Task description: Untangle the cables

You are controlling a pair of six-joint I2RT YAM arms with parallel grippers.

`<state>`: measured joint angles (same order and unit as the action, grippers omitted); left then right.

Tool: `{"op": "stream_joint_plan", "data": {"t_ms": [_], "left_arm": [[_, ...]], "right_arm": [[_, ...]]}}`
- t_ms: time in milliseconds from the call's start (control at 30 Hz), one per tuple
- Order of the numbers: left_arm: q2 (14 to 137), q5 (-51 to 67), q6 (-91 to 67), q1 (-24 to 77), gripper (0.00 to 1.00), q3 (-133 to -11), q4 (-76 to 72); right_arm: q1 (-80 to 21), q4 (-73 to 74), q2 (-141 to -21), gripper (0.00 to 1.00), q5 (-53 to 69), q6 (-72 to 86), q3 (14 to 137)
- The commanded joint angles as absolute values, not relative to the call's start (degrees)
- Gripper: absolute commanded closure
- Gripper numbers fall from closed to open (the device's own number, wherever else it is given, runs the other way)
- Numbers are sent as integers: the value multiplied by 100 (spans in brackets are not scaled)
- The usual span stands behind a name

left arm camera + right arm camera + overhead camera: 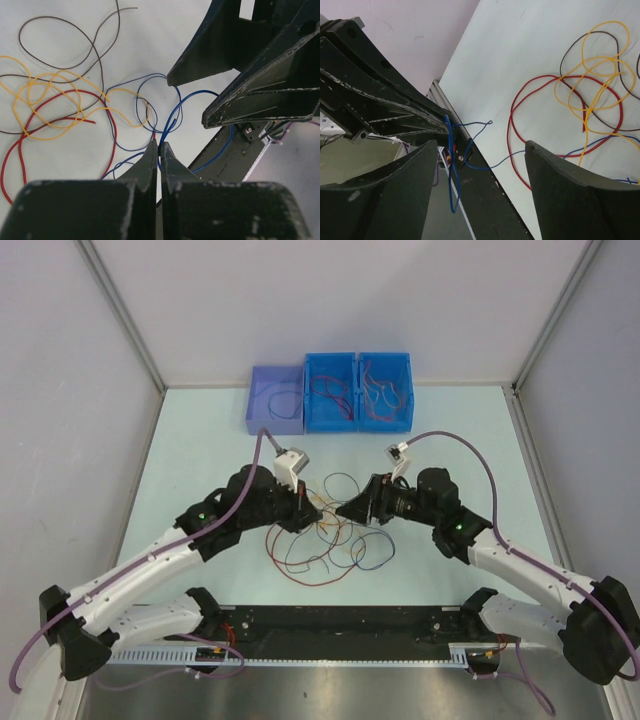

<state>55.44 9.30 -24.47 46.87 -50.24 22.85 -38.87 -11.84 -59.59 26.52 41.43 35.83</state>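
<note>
The cables (pixel 318 540) lie as a loose tangle of red, yellow, brown and blue strands on the table between my two grippers. My left gripper (pixel 160 146) is shut on a blue cable (pixel 192 95), which loops up from its tips. In the right wrist view that blue cable (pixel 451 170) hangs from the left gripper's tips and falls between the fingers of my right gripper (pixel 480 147), which is open and apart from it. A red cable (pixel 516 110) and yellow cable (pixel 592 45) rest flat on the table beyond. In the top view the left gripper (pixel 305 512) and right gripper (pixel 348 508) nearly meet.
Three blue bins stand at the back: a paler one (pixel 276 398) with a dark strand, and two brighter ones (pixel 332 390) (pixel 385 388) holding red strands. The black base rail (pixel 340 620) runs along the near edge. Purple arm cables (pixel 470 445) arc above both arms.
</note>
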Motion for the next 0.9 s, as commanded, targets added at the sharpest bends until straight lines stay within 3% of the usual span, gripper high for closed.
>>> {"op": "stream_joint_plan", "data": {"t_ms": [0,100,367,500,533,567,600,633,667,733,867], "left_arm": [[5748,782,-2285,4922,100,-5317,2285],[5897,695,-2259,5071,100,-5370,2259],[6047,238,-2390,5221,100,-5458,2338],[6038,246,-2408,5221,100,-5423,2285],[6047,263,-2400,5221,95,-5423,2285],[6038,255,-2391,5229,70,-5423,2303],[6029,229,-2382,5221,51,-5440,2346],[6003,72,-2356,5221,21,-5467,2408],[5968,-8,-2364,5221,12,-5467,2478],[5810,-709,-2417,5221,1,-5441,2750],[5511,-941,-2356,5221,4,-5230,2831]], "right_arm": [[-3990,-1283,-5985,29,2654,4069,3849],[-4034,-1266,-6012,41,2646,4061,3911],[-4096,-1002,-6003,98,2619,3920,3973],[-4096,-792,-5941,100,2514,3858,3973],[-4096,-774,-5915,100,2505,3841,3973],[-4096,-756,-5898,100,2496,3832,3973],[-4096,-756,-5880,100,2496,3823,3973],[-4087,-765,-5862,100,2487,3832,3973],[-4096,-773,-5819,100,2505,3832,3973],[-4043,-739,-5757,100,2522,3823,3999],[-3938,-615,-5599,100,2619,3823,4025]]}}
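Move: The left hand already pinches the blue cable; the right gripper's open jaws, to which that cable is being taken, wait about 5 cm to its right, level in height and depth. From the right hand, the cable's held stretch lies only some 1 cm left and 1 cm back. On the table about 20 cm below the left hand lie the red cable, 2 cm ahead and 2 cm left, and the yellow cable, 9 cm ahead and 2 cm right. The left hand carries the pinched blue cable about 2 cm down and 2 cm right, into the right gripper's jaws, while the right hand stays nearly in place and shuts its fingers fully on the cable. Only once that pinch is made does the left hand open wide and let go, starting back left and slightly forward, some 2 to 3 cm, its fingers tipping about 10 degrees further down, as the right keeps its grip. ##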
